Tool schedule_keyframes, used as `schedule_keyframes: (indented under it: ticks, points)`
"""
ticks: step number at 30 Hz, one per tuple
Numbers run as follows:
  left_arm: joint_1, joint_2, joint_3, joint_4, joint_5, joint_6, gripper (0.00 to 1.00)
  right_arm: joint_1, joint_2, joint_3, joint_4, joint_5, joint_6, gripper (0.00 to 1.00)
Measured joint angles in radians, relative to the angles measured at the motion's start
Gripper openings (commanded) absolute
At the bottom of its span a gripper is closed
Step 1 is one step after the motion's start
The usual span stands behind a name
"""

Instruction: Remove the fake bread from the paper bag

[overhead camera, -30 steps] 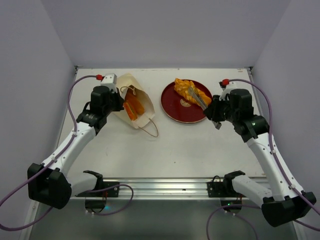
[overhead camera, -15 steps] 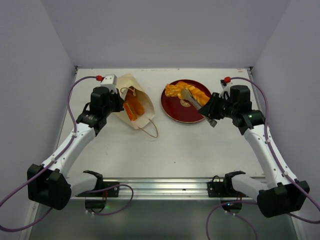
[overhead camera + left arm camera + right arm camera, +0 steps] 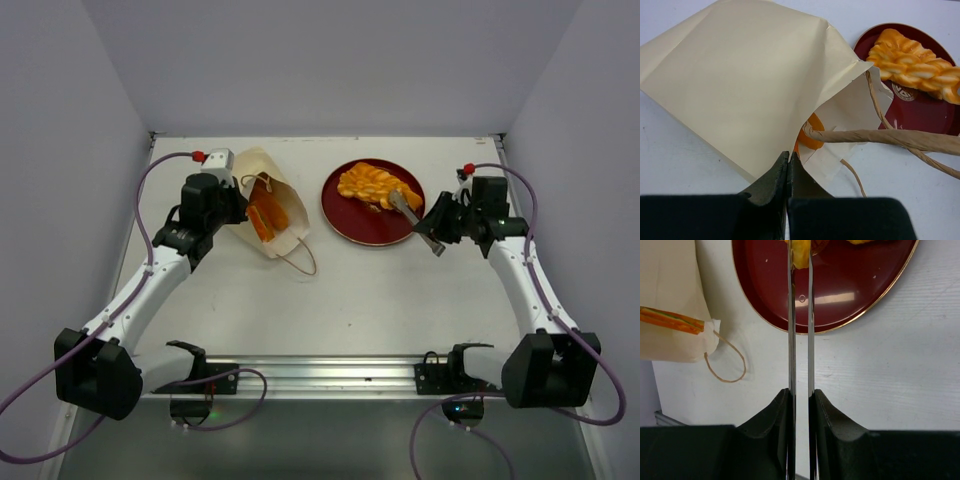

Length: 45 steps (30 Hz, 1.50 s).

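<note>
The cream paper bag (image 3: 285, 238) lies on its side at the left, mouth toward the plate. An orange fake bread (image 3: 265, 218) shows inside its mouth, also seen as an orange bread (image 3: 812, 137) in the left wrist view. My left gripper (image 3: 788, 156) is shut on the bag (image 3: 740, 80) at its mouth edge. My right gripper (image 3: 800, 395) is shut on metal tongs (image 3: 800, 340), whose tips pinch a yellow bread end (image 3: 801, 252). That is the twisted orange bread (image 3: 372, 185) lying on the red plate (image 3: 365, 228).
The bag's brown cord handle (image 3: 890, 137) stretches toward the plate (image 3: 920, 110); another loop (image 3: 300, 260) lies on the table in front of the bag. Grey walls close in the white table on three sides.
The right arm lowered and turned the tongs and the twisted bread over the plate; the bread now lies across the plate's upper middle. The left arm held still.
</note>
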Motion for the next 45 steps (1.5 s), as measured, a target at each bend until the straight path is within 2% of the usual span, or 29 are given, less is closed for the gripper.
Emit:
schedule_keyframes:
  ticks: [4, 5, 11, 14, 23, 27, 36, 41, 45]
  points:
    - [0.000, 0.000, 0.000, 0.000, 0.000, 0.000, 0.00, -0.046, 0.015, -0.010, 0.003, -0.023, -0.020, 0.34]
    - [0.000, -0.001, 0.000, 0.000, 0.000, 0.000, 0.00, -0.057, 0.016, -0.011, 0.005, -0.026, -0.026, 0.40]
    - [0.000, -0.004, 0.000, 0.000, 0.000, 0.000, 0.00, -0.086, 0.016, -0.029, 0.005, -0.044, -0.059, 0.56]
    - [0.000, -0.004, 0.000, 0.000, 0.000, 0.000, 0.00, -0.086, 0.014, -0.035, 0.006, -0.052, -0.076, 0.61]
    - [0.000, -0.004, 0.000, -0.001, 0.001, 0.000, 0.00, -0.089, -0.061, -0.038, 0.010, -0.066, -0.124, 0.63]
    - [0.000, -0.005, 0.000, -0.001, 0.001, 0.000, 0.00, -0.091, -0.096, -0.037, 0.021, -0.069, -0.150, 0.61]
    - [0.000, -0.006, 0.000, -0.001, 0.004, 0.000, 0.00, -0.094, -0.099, -0.037, 0.030, -0.135, -0.242, 0.61]
    - [0.000, -0.006, 0.000, 0.000, 0.004, 0.000, 0.00, -0.081, -0.066, -0.023, -0.019, -0.208, -0.436, 0.70]
    - [0.000, -0.006, -0.003, 0.002, 0.006, 0.000, 0.00, 0.031, 0.015, 0.002, -0.087, -0.097, -0.586, 0.80]
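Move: The right hand grips the tongs, which reach ahead-left and down to the bread on the red plate. The bread lies about 12 cm ahead of this hand, 10 to its left and 13 lower; the plate's middle is some 11 cm ahead, 10 left. The paper bag's middle sits roughly 35 cm left and 9 ahead. From the left hand, shut at the bag, the bread is about 10 cm ahead and 31 right. The right fingers let go of the tongs, spreading wide while the hand drifts some 2 cm right and slightly down beside the plate. Then it rises about 3 cm, clear of the tongs, tilting up, and finally dips about 4 cm above them, easing left and back as it swings counter-clockwise by nearly 30 degrees, fingers opening further. ##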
